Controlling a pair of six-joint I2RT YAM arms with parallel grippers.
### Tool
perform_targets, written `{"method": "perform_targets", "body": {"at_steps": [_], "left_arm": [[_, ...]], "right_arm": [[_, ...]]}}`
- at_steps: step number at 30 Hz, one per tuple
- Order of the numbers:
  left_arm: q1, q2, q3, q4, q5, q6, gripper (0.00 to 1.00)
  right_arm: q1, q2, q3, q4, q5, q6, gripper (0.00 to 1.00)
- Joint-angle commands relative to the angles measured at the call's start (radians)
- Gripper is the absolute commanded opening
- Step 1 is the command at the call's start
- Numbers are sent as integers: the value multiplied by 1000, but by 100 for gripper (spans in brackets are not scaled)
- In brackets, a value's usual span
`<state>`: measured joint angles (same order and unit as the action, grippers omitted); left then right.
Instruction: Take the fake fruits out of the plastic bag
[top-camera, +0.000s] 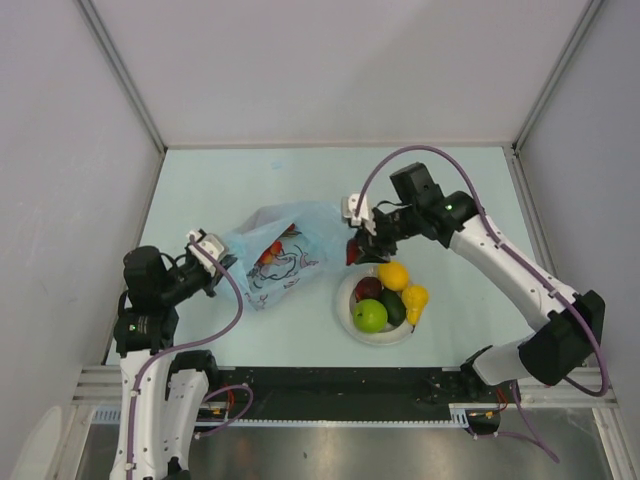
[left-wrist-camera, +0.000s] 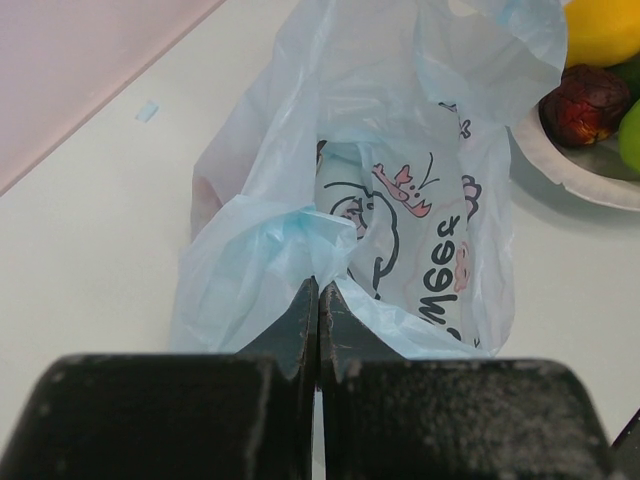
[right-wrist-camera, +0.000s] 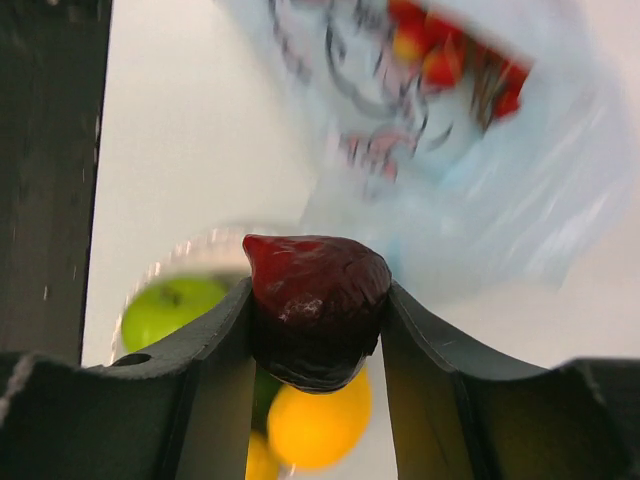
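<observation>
The light-blue plastic bag (top-camera: 285, 240) (left-wrist-camera: 300, 150) (right-wrist-camera: 480, 190) lies crumpled at mid-table. My left gripper (top-camera: 222, 262) (left-wrist-camera: 320, 292) is shut on its near left edge. Red fruits (top-camera: 272, 250) (right-wrist-camera: 455, 55) show through the plastic inside the bag. My right gripper (top-camera: 357, 250) (right-wrist-camera: 318, 310) is shut on a dark maroon round fruit (right-wrist-camera: 318, 295), held high up behind the left part of the white plate (top-camera: 345, 300). On the plate lie a green apple (top-camera: 370, 316), a lemon (top-camera: 393, 275), a dark avocado (top-camera: 394, 306), a yellow pear (top-camera: 415, 300) and another maroon fruit (top-camera: 367, 288) (left-wrist-camera: 583, 103).
The white plate (left-wrist-camera: 570, 170) (right-wrist-camera: 190, 250) sits right of the bag, close to the table's front edge. The enclosure's grey walls stand on three sides. A small pale-blue scrap (left-wrist-camera: 147, 111) lies on the table behind the bag.
</observation>
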<state>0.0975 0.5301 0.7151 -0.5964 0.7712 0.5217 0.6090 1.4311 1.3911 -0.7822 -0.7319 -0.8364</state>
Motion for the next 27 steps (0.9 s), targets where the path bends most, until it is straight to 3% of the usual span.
{"method": "perform_targets", "body": {"at_steps": [1, 8, 14, 18, 27], "left_arm": [[-4, 7, 4, 44, 27, -19, 0], [-4, 5, -3, 29, 22, -17, 0], [-4, 21, -2, 43, 27, -26, 0], [-4, 28, 7, 40, 28, -28, 0], [-4, 24, 7, 37, 19, -34, 1]], "right_arm": [[-78, -40, -66, -282, 75, -248, 32], [-28, -176, -269, -384, 164, -357, 29], [106, -316, -457, -257, 288, -280, 31], [103, -301, -461, -209, 342, -256, 32], [60, -236, -449, -80, 405, -379, 35]]}}
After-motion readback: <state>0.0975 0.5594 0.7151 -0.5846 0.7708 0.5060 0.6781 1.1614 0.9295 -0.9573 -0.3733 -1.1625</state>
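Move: The right hand already holds a dark red fruit. The plate's middle lies about 21 cm below it, some 8 cm back and 4 cm to its right. On the plate, from this hand, the green apple is 10 cm back and 4 cm right, the avocado 8 cm back and 10 cm right, the orange fruit level and 10 cm right, the pear 6 cm back and 15 cm right. From the left hand the plate is about 31 cm right, 5 cm back and 20 cm down. Down and to its right, the right hand carries the fruit out of its high position towards the plate, about 12 cm lower and 11 cm across; it swings back 11 cm too, then returns forward 4 cm to come over the avocado and pear. The fingers tip some 25 degrees further downward and keep their grip. The left hand stays put, still pinching the bag's edge. ##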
